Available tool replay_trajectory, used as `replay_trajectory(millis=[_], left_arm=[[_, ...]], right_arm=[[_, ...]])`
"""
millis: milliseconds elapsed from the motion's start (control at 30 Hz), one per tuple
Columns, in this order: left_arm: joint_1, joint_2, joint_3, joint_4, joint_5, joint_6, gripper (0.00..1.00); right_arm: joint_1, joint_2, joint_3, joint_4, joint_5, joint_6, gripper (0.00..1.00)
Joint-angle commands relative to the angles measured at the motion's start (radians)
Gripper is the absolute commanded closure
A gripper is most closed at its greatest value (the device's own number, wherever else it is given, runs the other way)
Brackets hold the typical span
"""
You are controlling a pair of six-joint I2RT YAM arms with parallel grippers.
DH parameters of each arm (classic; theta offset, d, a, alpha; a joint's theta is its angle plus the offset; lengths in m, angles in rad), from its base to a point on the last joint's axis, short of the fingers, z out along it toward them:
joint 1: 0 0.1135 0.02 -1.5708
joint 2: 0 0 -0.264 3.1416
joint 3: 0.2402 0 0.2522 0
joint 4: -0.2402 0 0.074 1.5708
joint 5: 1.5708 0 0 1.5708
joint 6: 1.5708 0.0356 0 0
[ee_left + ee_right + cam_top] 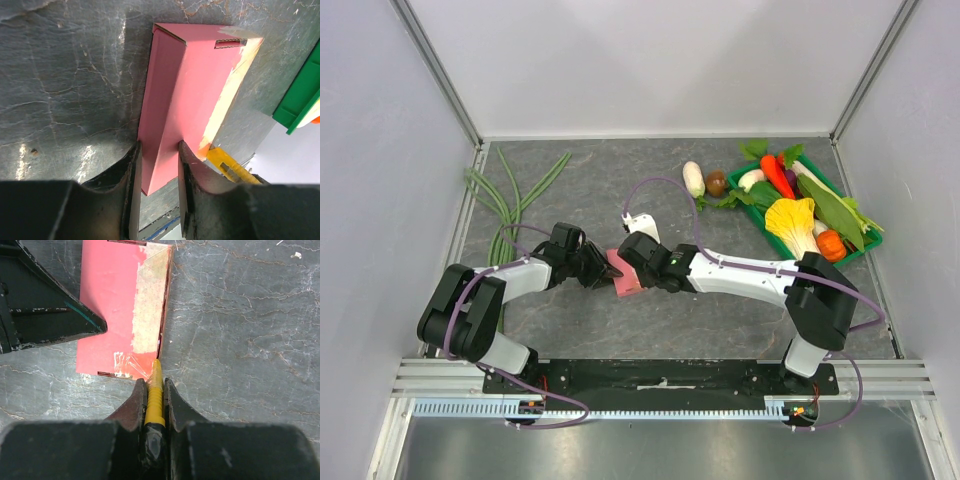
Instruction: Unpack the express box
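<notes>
The express box (627, 278) is a flat pink-red carton lying on the grey table between the two arms. My left gripper (159, 150) is shut on its left side. My right gripper (152, 382) is shut on a yellow-and-black utility knife (156, 390). The knife's tip touches the near corner of the box (107, 305), at the seam beside a strip of clear tape. The left arm's dark finger (45, 315) lies over the box's left side. The knife (227, 162) also shows past the box in the left wrist view.
A green tray (842, 258) of toy vegetables stands at the back right, its edge (295, 105) showing in the left wrist view. A white radish (693, 178) and a brown mushroom (717, 183) lie beside it. Long green beans (505, 210) lie at the back left.
</notes>
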State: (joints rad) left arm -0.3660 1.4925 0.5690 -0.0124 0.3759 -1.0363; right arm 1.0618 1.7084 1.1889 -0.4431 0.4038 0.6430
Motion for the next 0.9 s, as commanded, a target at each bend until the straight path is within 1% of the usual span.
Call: replay_trajectory(millis=[0,100,167,300,400,433,467,500,533,567,600,700,733,800,867], left_arm=[[-0.004,0.048,-0.028,-0.067,-0.118,-0.005,0.78],[-0.004,0.055,-0.024,-0.086,-0.133,0.031,0.74],[-0.005,0.06,-0.029,-0.089,-0.132,0.056,0.72],[-0.004,0.052,-0.027,-0.087,-0.124,0.081,0.69],[-0.005,0.025,-0.02,-0.077,-0.108,0.101,0.61],[-0.005,0.014,-0.014,-0.067,-0.101,0.117,0.54],[-0.007,0.0,-0.009,-0.064,-0.094,0.127,0.51],[-0.007,-0.036,-0.006,-0.063,-0.083,0.136,0.45],[-0.007,-0.058,0.0,-0.06,-0.078,0.156,0.42],[-0.007,-0.087,0.003,-0.061,-0.077,0.166,0.4],[-0.007,-0.139,0.005,-0.06,-0.077,0.176,0.36],[-0.007,-0.221,0.005,-0.09,-0.083,0.217,0.34],[-0.008,-0.269,0.003,-0.101,-0.083,0.237,0.34],[-0.008,-0.307,-0.004,-0.149,-0.084,0.245,0.34],[-0.014,-0.337,-0.027,-0.182,-0.08,0.243,0.41]], right_arm=[[0.01,-0.071,0.04,-0.031,-0.008,0.03,1.0],[0.012,-0.148,0.011,0.069,0.053,0.021,1.0],[0.012,-0.171,0.012,0.118,0.095,0.011,1.0],[0.01,-0.211,0.026,0.17,0.135,-0.02,1.0],[0.009,-0.179,0.067,0.175,0.156,-0.061,1.0],[0.0,-0.167,0.08,0.176,0.155,-0.086,1.0],[-0.008,-0.153,0.09,0.187,0.138,-0.103,1.0],[-0.029,-0.127,0.107,0.195,0.124,-0.115,1.0],[-0.042,-0.113,0.113,0.207,0.109,-0.132,1.0],[-0.058,-0.099,0.121,0.231,0.057,-0.141,1.0],[-0.074,-0.073,0.129,0.248,0.034,-0.147,1.0],[-0.129,-0.006,0.161,0.299,-0.058,-0.174,1.0],[-0.153,0.013,0.169,0.308,-0.078,-0.178,1.0],[-0.175,0.074,0.198,0.322,-0.13,-0.184,1.0],[-0.2,0.112,0.215,0.336,-0.157,-0.192,1.0]])
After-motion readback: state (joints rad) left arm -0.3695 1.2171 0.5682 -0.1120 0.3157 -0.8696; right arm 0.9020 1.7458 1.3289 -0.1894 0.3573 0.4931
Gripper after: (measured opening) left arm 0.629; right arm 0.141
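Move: The right hand holds the yellow cutter with its blade at the near right corner of the red box; the middle of the box is about 7 cm ahead, 5 cm left and 5 cm below that hand, and the tape strip's middle about 8 cm ahead and 3 cm left. The white radish lies about 27 cm ahead and 10 cm right. From the left hand, already clamped on the box's left edge, the box's middle is about 3 cm right, 1 cm ahead and slightly lower. The right hand, keeping its grip on the cutter, first lifts the blade off the box's near right corner by some 11 cm, tilting its fingers outward, then swings about 10 cm forward and slightly left over the box while sinking again by about 4 cm towards the far end. The left hand holds still at first, then opens its fingers off the box's left edge and rises nearly 6 cm straight up, its fingers tipping outward some 15 degrees. ##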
